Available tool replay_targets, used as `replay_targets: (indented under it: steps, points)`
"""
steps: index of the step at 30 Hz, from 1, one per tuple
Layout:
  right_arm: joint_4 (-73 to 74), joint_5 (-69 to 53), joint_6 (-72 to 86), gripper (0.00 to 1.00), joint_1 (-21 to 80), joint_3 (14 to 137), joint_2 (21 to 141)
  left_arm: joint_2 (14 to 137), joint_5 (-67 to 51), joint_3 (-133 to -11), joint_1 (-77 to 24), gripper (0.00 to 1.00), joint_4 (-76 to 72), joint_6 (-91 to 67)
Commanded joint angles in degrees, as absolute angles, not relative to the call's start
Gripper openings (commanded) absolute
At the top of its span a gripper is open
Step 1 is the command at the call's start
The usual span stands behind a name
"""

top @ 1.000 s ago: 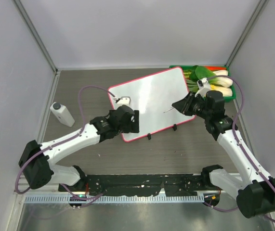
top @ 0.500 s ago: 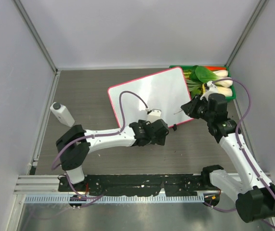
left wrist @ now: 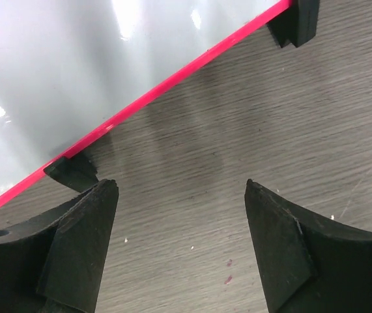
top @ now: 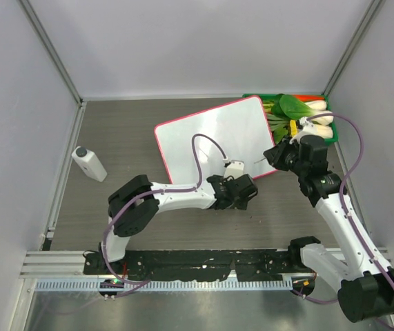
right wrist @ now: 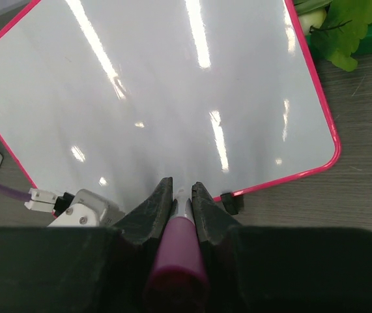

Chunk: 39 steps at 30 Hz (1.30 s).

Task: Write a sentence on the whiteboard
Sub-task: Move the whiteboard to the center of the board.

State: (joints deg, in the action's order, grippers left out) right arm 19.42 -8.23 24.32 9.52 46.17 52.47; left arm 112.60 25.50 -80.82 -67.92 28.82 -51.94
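Observation:
The whiteboard [top: 210, 138] lies tilted on the table, pink-framed, its white face [right wrist: 172, 98] glossy and bare; no sentence shows on it in any view. My right gripper [top: 277, 154] hovers at the board's right edge, shut on a pink-bodied marker [right wrist: 179, 254] whose tip points over the board. My left gripper [top: 242, 190] is just off the board's near edge, by its black clips [left wrist: 295, 22]. Its jaws stand open [left wrist: 180, 186] over bare table, nothing between them. The pink frame [left wrist: 172, 78] runs across the left wrist view.
A green tray of vegetables [top: 306, 110] sits right behind the right gripper, also at the top right of the right wrist view [right wrist: 345, 32]. A white bottle-like object [top: 88, 164] stands at the left. Grey walls close in on three sides. Small magenta specks [left wrist: 228, 279] mark the table.
My left arm swept right along the board's near edge, from its left corner to near the right clip. My right gripper drew back with the marker to the board's right edge.

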Motion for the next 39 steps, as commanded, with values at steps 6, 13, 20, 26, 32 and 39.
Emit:
replay_targets:
  steps: [6,13,20,26,32,39]
  points:
    - [18.7,-6.5,23.2,0.01,9.2,47.5,50.6,113.0,27.6,-80.6,-68.6,0.79,31.8,-56.2]
    - [17.8,-7.5,23.4,0.01,9.2,47.3,51.2,111.3,29.4,-76.6,-69.7,0.77,34.2,-58.7]
    - [17.5,-8.6,23.6,0.01,9.2,47.0,51.2,113.7,32.7,-76.2,-66.8,0.77,37.3,-59.6]
    - [17.3,-9.4,23.7,0.01,9.2,47.0,51.4,114.0,33.9,-75.8,-63.8,0.66,35.0,-57.0]
    - [17.2,-9.7,23.8,0.01,9.3,46.8,51.8,115.1,35.2,-76.8,-62.4,0.39,36.0,-56.1]
    - [16.4,-11.2,24.1,0.01,9.2,46.8,52.3,114.3,35.2,-74.5,-62.3,0.0,36.7,-56.5]
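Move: The left hand hangs open just back of the whiteboard's lower edge; the left clip lies about 7 cm to its left, 2 cm ahead and 3 cm lower. The right clip is some 5 cm ahead and 5 cm right, the whiteboard's middle roughly 15 cm ahead and 6 cm left. From the right hand, holding the pen, the left clip sits about 18 cm left, 8 cm back and 19 cm below. The left fingers close on the whiteboard's left clip and pinch it at the lower edge. To get there the hand sinks about 3 cm while easing slightly back and left, then goes left and forward, ending some 7 cm left of its start and turned some 10 to 15 degrees counter-clockwise. The right hand keeps still with the pen. ##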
